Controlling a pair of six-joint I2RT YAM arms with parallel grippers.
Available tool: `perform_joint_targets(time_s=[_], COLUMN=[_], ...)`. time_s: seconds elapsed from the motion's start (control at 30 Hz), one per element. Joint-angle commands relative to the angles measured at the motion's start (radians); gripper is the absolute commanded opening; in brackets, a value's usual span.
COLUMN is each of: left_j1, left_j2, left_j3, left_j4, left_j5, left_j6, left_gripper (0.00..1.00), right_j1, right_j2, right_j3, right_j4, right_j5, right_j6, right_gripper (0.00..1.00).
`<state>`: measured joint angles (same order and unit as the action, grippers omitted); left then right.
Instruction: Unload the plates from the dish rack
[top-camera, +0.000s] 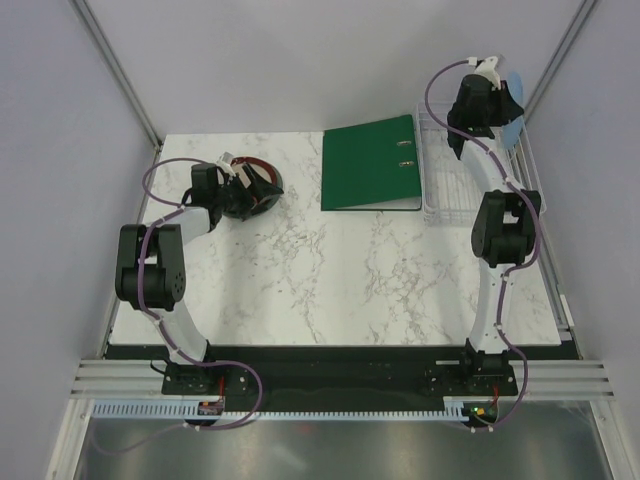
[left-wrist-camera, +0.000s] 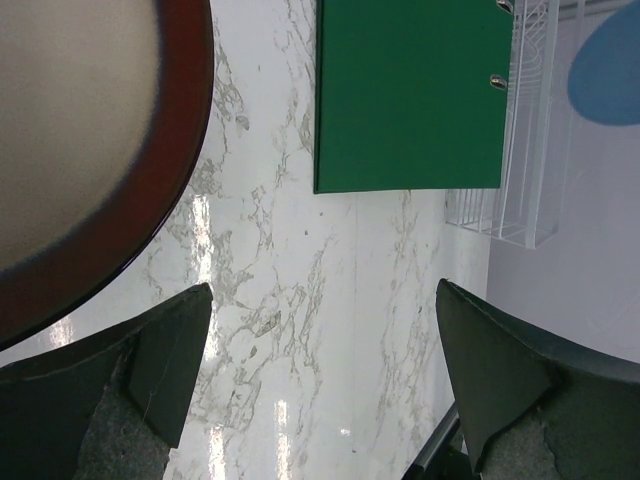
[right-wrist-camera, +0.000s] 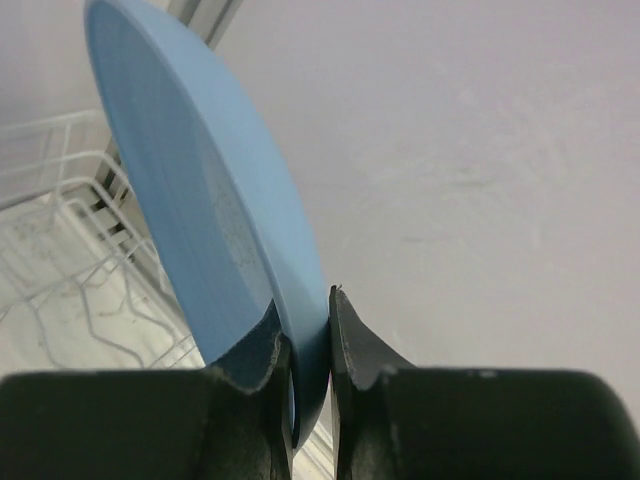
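The light blue plate (right-wrist-camera: 200, 200) stands on edge over the far end of the white wire dish rack (right-wrist-camera: 70, 250). My right gripper (right-wrist-camera: 305, 320) is shut on its rim, one finger on each face. From above, the plate (top-camera: 513, 125) shows just behind the right gripper (top-camera: 480, 105), at the rack's (top-camera: 432, 205) far right end. A beige plate with a dark red-brown rim (left-wrist-camera: 60, 130) lies on the table at the far left. My left gripper (left-wrist-camera: 325, 290) hovers open beside it, holding nothing. The overhead view shows the left gripper (top-camera: 245, 188) partly covering this plate (top-camera: 268, 170).
A flat green ring binder (top-camera: 370, 165) lies on the marble table between the beige plate and the rack, its edge close to the rack's left side. The left wrist view also shows the binder (left-wrist-camera: 410, 100) and the rack (left-wrist-camera: 520, 180). Grey walls close in behind and to both sides.
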<state>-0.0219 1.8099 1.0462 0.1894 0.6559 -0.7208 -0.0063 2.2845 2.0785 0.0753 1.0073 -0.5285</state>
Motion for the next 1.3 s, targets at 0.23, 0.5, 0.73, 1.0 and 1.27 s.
perform_joint_targets(time_s=[0.23, 0.5, 0.73, 1.0, 1.27], left_j1=[-0.003, -0.004, -0.010, -0.076, -0.157], left_j2=[-0.115, -0.308, -0.428, -0.477, -0.460], left_j3=[-0.009, -0.038, -0.070, -0.115, -0.110], left_j4=[0.024, 0.010, 0.135, 0.239, 0.237], left_j5=[0.070, 0.114, 0.166, 0.131, 0.057], left_j6=[-0.014, -0.034, -0.120, -0.111, -0.071], left_gripper=[0.99, 1.00, 1.00, 1.00, 1.00], right_j1=[0.045, 0.112, 0.131, 0.166, 0.216], right_j2=[-0.457, -0.629, -0.781, -0.905, -0.950], right_j3=[-0.115, -0.092, -0.334, -0.546, -0.684], right_j4=[-0.276, -0.634, -0.594, -0.471, -0.365], right_j5=[-0.215, -0.717, -1.113, -1.371, -1.474], right_j6=[0.412, 0.720, 0.906, 1.059, 1.162], right_gripper=[0.00, 0.00, 0.00, 0.00, 0.00])
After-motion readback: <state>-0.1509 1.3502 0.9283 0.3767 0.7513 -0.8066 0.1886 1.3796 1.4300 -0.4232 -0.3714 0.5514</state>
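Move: The blue plate is already pinched by the right hand over the rack's far right side; the left gripper it is taken to lies about 78 cm left, 15 back and 15 lower, the dish rack's middle 8 left, 4 back and 18 below, the green board 42 left, 4 back and 19 below. From the left hand the plate is about 86 right, 20 ahead and 16 up, the board 36 right, 11 ahead and 4 below, the plate stack 7 left, 4 ahead and 5 below. Keeping its pinch on the blue plate's rim, the right hand lifts it up and back over the rack, then sweeps left and sinks again, ending some 32 cm left and 20 cm back as the wrist rolls and swings counter-clockwise from pointing right to pointing forward-left. To meet it the left hand, still wide open, rises about 18 cm from the plate stack, drawing back and then right while its fingers tip up. ##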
